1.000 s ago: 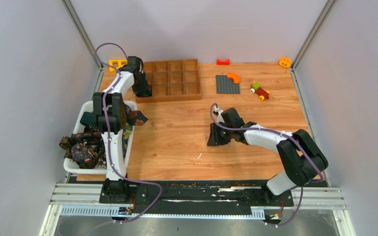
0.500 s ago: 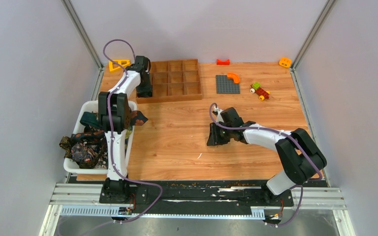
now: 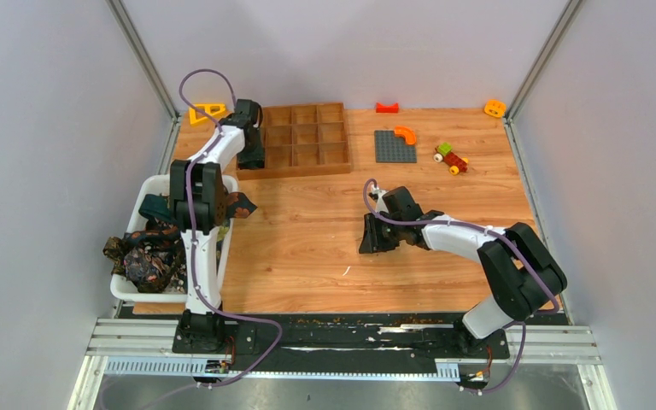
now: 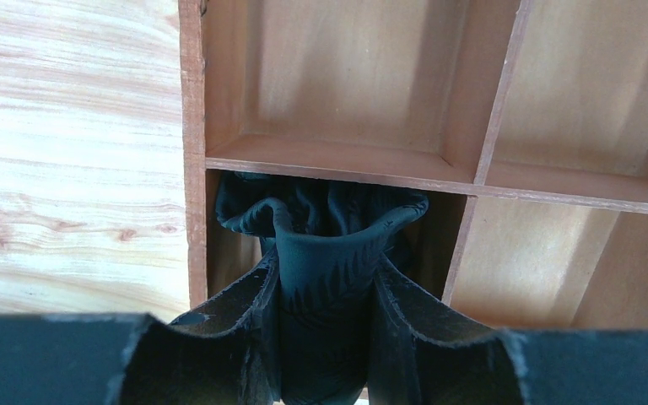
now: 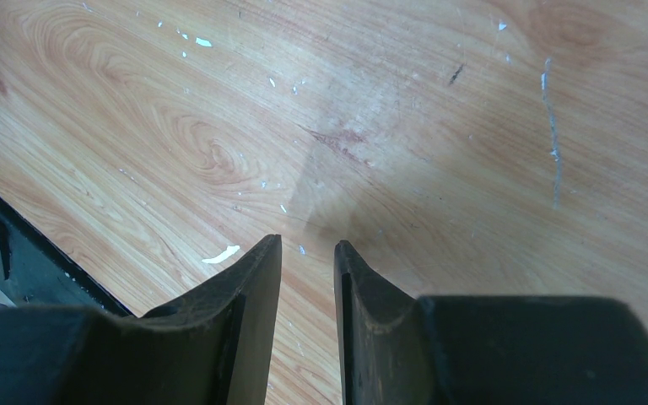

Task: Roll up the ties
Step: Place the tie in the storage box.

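Observation:
A rolled dark green-black tie (image 4: 321, 211) with a faint leaf pattern is squeezed between the fingers of my left gripper (image 4: 325, 257). Its loose top folds spill into the near-left compartment of the wooden grid tray (image 4: 337, 160). From above, the left gripper (image 3: 251, 154) hangs at the tray's (image 3: 307, 137) left edge. More ties (image 3: 147, 256), brown patterned and teal, lie heaped in the white basket (image 3: 128, 290), and one end (image 3: 241, 205) drapes over its rim. My right gripper (image 3: 374, 237) rests low over bare wood, its jaws a little apart with nothing between them (image 5: 306, 245).
A grey baseplate (image 3: 394, 146) with an orange curved piece, a small toy brick car (image 3: 451, 158), a red block (image 3: 387, 108) and orange pieces (image 3: 494, 108) lie at the back. A yellow triangle (image 3: 207, 110) sits behind the left arm.
The left arm has shifted slightly right and towards the tray's near-left compartment with the rolled tie, its fingers tightening a little. The right arm has not moved.

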Controlling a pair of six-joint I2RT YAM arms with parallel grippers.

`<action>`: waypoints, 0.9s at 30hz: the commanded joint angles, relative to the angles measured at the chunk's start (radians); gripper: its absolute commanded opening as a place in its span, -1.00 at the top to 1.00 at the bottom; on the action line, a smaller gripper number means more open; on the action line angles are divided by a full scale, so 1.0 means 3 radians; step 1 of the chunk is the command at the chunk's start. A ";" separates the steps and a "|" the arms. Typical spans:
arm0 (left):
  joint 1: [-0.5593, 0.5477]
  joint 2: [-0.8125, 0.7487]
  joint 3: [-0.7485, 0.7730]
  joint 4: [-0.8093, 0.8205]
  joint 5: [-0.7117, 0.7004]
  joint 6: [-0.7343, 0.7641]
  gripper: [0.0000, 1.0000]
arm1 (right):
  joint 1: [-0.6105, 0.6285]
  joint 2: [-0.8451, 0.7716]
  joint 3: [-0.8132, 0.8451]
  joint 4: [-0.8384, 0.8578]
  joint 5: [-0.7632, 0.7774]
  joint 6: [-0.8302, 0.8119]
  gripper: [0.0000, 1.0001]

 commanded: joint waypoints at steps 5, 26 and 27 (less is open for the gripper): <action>-0.0067 -0.0003 -0.0596 -0.0316 0.0139 0.0049 0.38 | 0.0008 0.0031 0.0139 0.0059 -0.0021 -0.0046 0.39; -0.0067 -0.0432 -0.0519 -0.0308 -0.0080 0.0040 -0.73 | 0.0008 0.0033 0.0140 0.0054 -0.0016 -0.0042 0.39; -0.0067 -0.0472 -0.0521 -0.0318 -0.0089 0.0040 -0.75 | 0.0010 0.0033 0.0142 0.0056 -0.0019 -0.0045 0.39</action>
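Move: The left hand still grips the rolled dark green tie, already lowered into the storage box's near-left compartment, whose middle is about 1 cm ahead of the hand, straight below by some 2 cm. An empty compartment adjoins it 8 cm to its right, level with it, and another 8 cm beyond it. The yellow triangle lies roughly 16 cm ahead and 15 cm left of the hand. From the right hand, the tie's compartment is about 29 cm ahead and 37 cm left, 2 cm lower. The left fingers, clamped round the rolled tie inside the near-left compartment, first keep their hold almost in place, then open from under half to about four-fifths wide and let go of the roll. As they spread, the hand draws back about 2 cm towards the robot, rising roughly 1 cm late on, the wrist barely turning. ##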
